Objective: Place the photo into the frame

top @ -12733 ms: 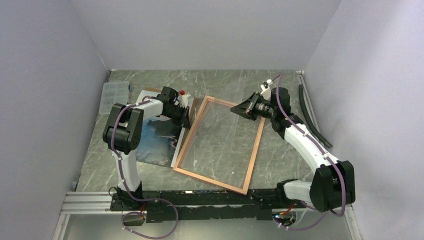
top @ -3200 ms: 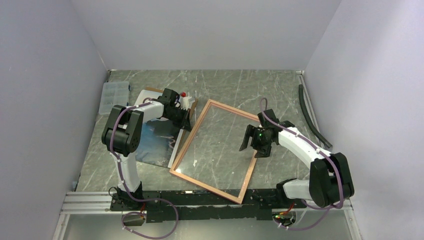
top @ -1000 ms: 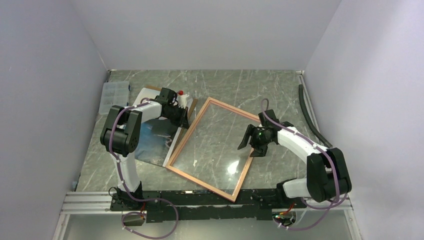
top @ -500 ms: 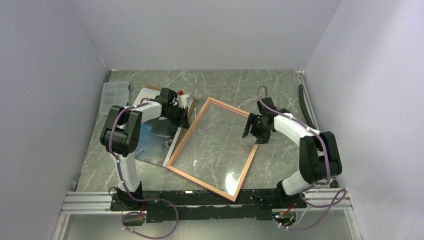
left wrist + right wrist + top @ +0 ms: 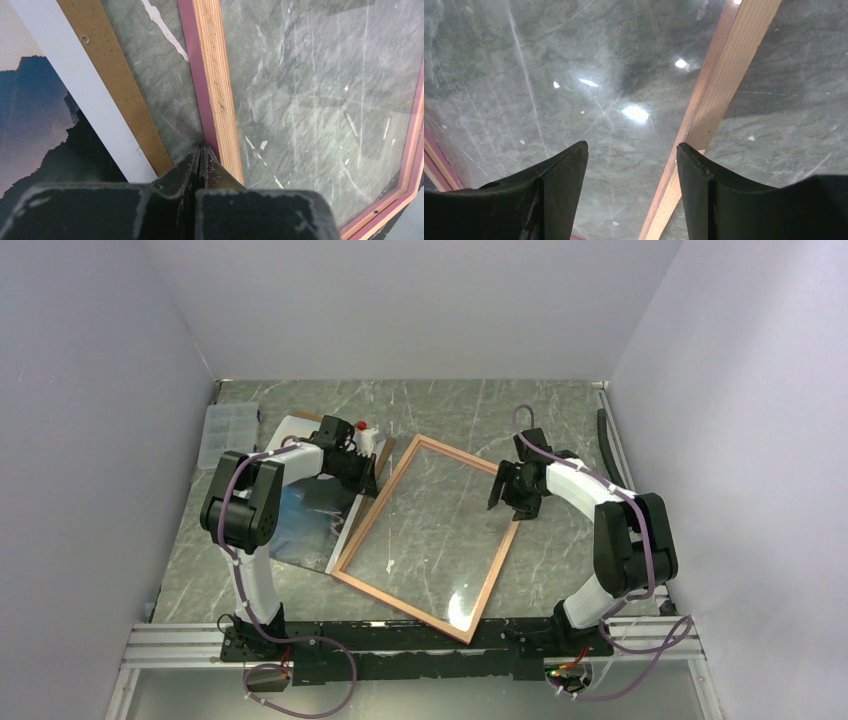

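The frame [image 5: 400,607] lies flat in mid-table, tan back up, pink edge showing, with the marble visible through its clear pane [image 5: 549,75]. To its left lies the photo [image 5: 303,520], dark mountains with a white border, on a brown backing board [image 5: 110,85]. My left gripper [image 5: 371,480] is shut and empty, its tips [image 5: 201,148] down at the outer pink edge of the frame's left rail [image 5: 215,75]. Over the far end of the right rail [image 5: 724,75] hovers my right gripper [image 5: 507,495], open, one fingertip [image 5: 684,150] above the rail, the other over the pane.
A clear plastic organiser box [image 5: 220,430] sits at the far left by the wall. A small white object with a red cap [image 5: 368,430] lies behind the left gripper. A black strip [image 5: 618,465] runs along the right wall.
My right gripper has moved along the frame's right rail toward its far corner, staying open. The left gripper and the frame have stayed put over the last second.
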Robot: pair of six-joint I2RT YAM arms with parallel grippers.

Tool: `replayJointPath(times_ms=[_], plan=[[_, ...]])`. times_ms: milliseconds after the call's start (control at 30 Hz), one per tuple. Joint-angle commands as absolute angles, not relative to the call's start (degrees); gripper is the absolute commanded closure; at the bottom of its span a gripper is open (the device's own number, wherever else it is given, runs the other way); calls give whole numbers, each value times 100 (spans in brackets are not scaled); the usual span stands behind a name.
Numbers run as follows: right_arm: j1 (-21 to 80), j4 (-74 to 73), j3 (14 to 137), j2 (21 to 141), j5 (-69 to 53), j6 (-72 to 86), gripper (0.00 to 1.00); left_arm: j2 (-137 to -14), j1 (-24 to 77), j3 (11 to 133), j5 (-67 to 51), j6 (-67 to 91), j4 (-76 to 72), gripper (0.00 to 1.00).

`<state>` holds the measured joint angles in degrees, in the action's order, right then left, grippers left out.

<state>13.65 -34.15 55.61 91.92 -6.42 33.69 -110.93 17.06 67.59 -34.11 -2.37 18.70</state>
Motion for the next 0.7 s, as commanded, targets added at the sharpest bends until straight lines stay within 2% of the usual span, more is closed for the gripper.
replayJointPath(times_ms=[0, 400, 667], plan=[[1487, -1347, 5267, 9752, -1822, 3891, 33, -11081, 2012, 6591, -3992, -174, 1974, 97], [1380, -1040, 5137, 9708, -2009, 4216, 34, -11121, 2013, 6557, -3918, -238, 1955, 97], [1367, -2120, 6103, 8937, -2020, 3683, 26, -11003, 1878, 6727, -3947, -222, 2167, 97]])
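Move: Beside the frame's left rail, the left hand has its shut fingertips against the outer face, with the rail's middle line about 1 cm to their right. The photo's middle lies some 15 cm to that hand's left and level with it. The right hand stands open at the right rail, which runs about 3 cm to its right. From this hand the frame's far rail has its middle about 12 cm ahead and 8 cm left, and the frame's far right corner lies roughly 6 cm ahead and 7 cm right. Pushing the frame's left rail with its shut fingertips, the left hand travels about 2 cm, right and back in equal parts, and stays against the wood. The right hand leaves the right rail for a place over the clear sheet inside the frame, going about 5 cm left and 4 cm forward; it dips a centimetre, then rises past its starting height, its left side tilting up by nearly 20 degrees with the fingers still wide. ##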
